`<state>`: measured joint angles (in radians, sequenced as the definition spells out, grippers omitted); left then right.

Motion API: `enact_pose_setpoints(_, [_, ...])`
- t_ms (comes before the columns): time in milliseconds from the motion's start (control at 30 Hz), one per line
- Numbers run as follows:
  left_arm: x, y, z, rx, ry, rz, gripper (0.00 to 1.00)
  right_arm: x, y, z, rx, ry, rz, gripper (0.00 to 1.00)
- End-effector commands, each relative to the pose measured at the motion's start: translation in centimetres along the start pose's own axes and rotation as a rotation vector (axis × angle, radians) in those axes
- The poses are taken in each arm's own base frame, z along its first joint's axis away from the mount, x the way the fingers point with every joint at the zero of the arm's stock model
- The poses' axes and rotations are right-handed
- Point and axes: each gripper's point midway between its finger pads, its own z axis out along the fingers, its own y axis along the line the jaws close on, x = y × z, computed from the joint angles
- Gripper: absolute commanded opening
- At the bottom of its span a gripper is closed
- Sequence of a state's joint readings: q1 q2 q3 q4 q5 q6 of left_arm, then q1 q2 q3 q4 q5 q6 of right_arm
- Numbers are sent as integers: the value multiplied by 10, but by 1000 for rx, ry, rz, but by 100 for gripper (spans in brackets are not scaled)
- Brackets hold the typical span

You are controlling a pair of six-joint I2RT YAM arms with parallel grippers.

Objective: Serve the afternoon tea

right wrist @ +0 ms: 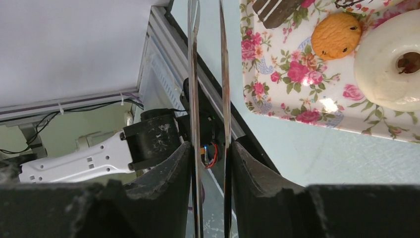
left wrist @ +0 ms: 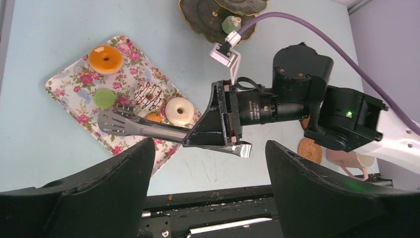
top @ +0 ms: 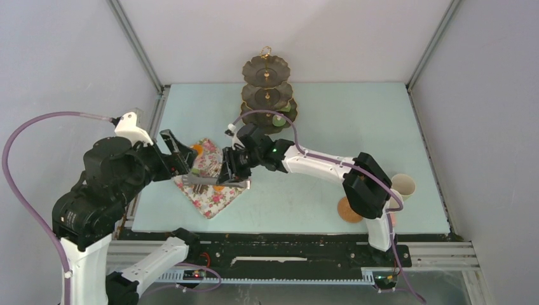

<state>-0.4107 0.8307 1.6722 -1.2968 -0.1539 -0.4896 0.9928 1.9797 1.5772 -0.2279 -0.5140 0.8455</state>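
Toy cakes lie on the floral-print tray (left wrist: 69, 82): an orange doughnut (left wrist: 105, 59), a green piece (left wrist: 104, 98), a chocolate-striped doughnut (left wrist: 147, 94), a white doughnut (left wrist: 179, 110) and a small orange cookie (right wrist: 337, 34). My right gripper (top: 232, 168) is shut on the long grey tongs (left wrist: 143, 128); both tong arms (right wrist: 193, 99) are squeezed between its fingers (right wrist: 163, 173). The tong tips are held over the tray near the green piece. My left gripper (left wrist: 209, 144) hangs open and empty high above the table, by the tray's far left corner.
A three-tier dark stand (top: 267, 89) rises at the back, with a green piece (left wrist: 230, 24) on its lowest tier. At the near right are a cream cup (top: 403, 185), a brown coaster (top: 348, 210) and a pink cup (left wrist: 346, 161).
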Motion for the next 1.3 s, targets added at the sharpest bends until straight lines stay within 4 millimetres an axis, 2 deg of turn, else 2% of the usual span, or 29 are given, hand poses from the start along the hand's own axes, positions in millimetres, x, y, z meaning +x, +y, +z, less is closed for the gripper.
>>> enact_pose_setpoints(0, [-7,-7,3,21,-20,-13,89,-13,19,0,-58,-12,-23,36])
enact_pose_setpoints(133, [-9,-10,6,33,-20,3,89,-7,4,3,-19,19,-4,36])
enact_pose_setpoints(300, [-10,-11,8,34,-6,31,89,-10,-6,2,7,7,10,36])
enact_pose_setpoints(500, [-11,-8,8,22,-8,67,89,-10,-23,12,37,15,27,36])
enact_pose_setpoints(733, [-11,-9,10,29,-5,76,89,-3,-50,11,89,10,32,37])
enact_pose_setpoints(933, [-11,-12,12,40,-3,78,90,11,-81,-5,178,15,41,37])
enact_pose_setpoints(1033, [-9,-14,17,46,8,73,90,15,-85,-15,194,9,23,38])
enact_pose_setpoints(1267, [-9,-16,21,48,16,73,90,17,-76,-29,190,12,-31,39])
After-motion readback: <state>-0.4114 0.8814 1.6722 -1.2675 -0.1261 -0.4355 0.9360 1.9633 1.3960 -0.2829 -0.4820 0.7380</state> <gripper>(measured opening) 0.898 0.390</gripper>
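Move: Some 14 cm to the right hand's left, about 2 cm farther out and 14 cm below it, lies the chocolate cake slice that its held tongs reach over. The orange cookie is about 7 cm nearer on the same line, the white donut 2 cm left and 5 cm ahead of the hand, the green round cake 18 cm left and 7 cm ahead. From the left hand, the slice is about 6 cm ahead, 8 cm left and 36 cm down. Lowering the tongs onto the chocolate slice, the right hand sinks nearly 9 cm, drawing some 5 cm to the right mainly in the second half while its fingers tip about 10 degrees farther down, then rises a little over 1 cm. The fingers keep their hold on the tongs without squeezing further, and the tong tips come to the slice. ##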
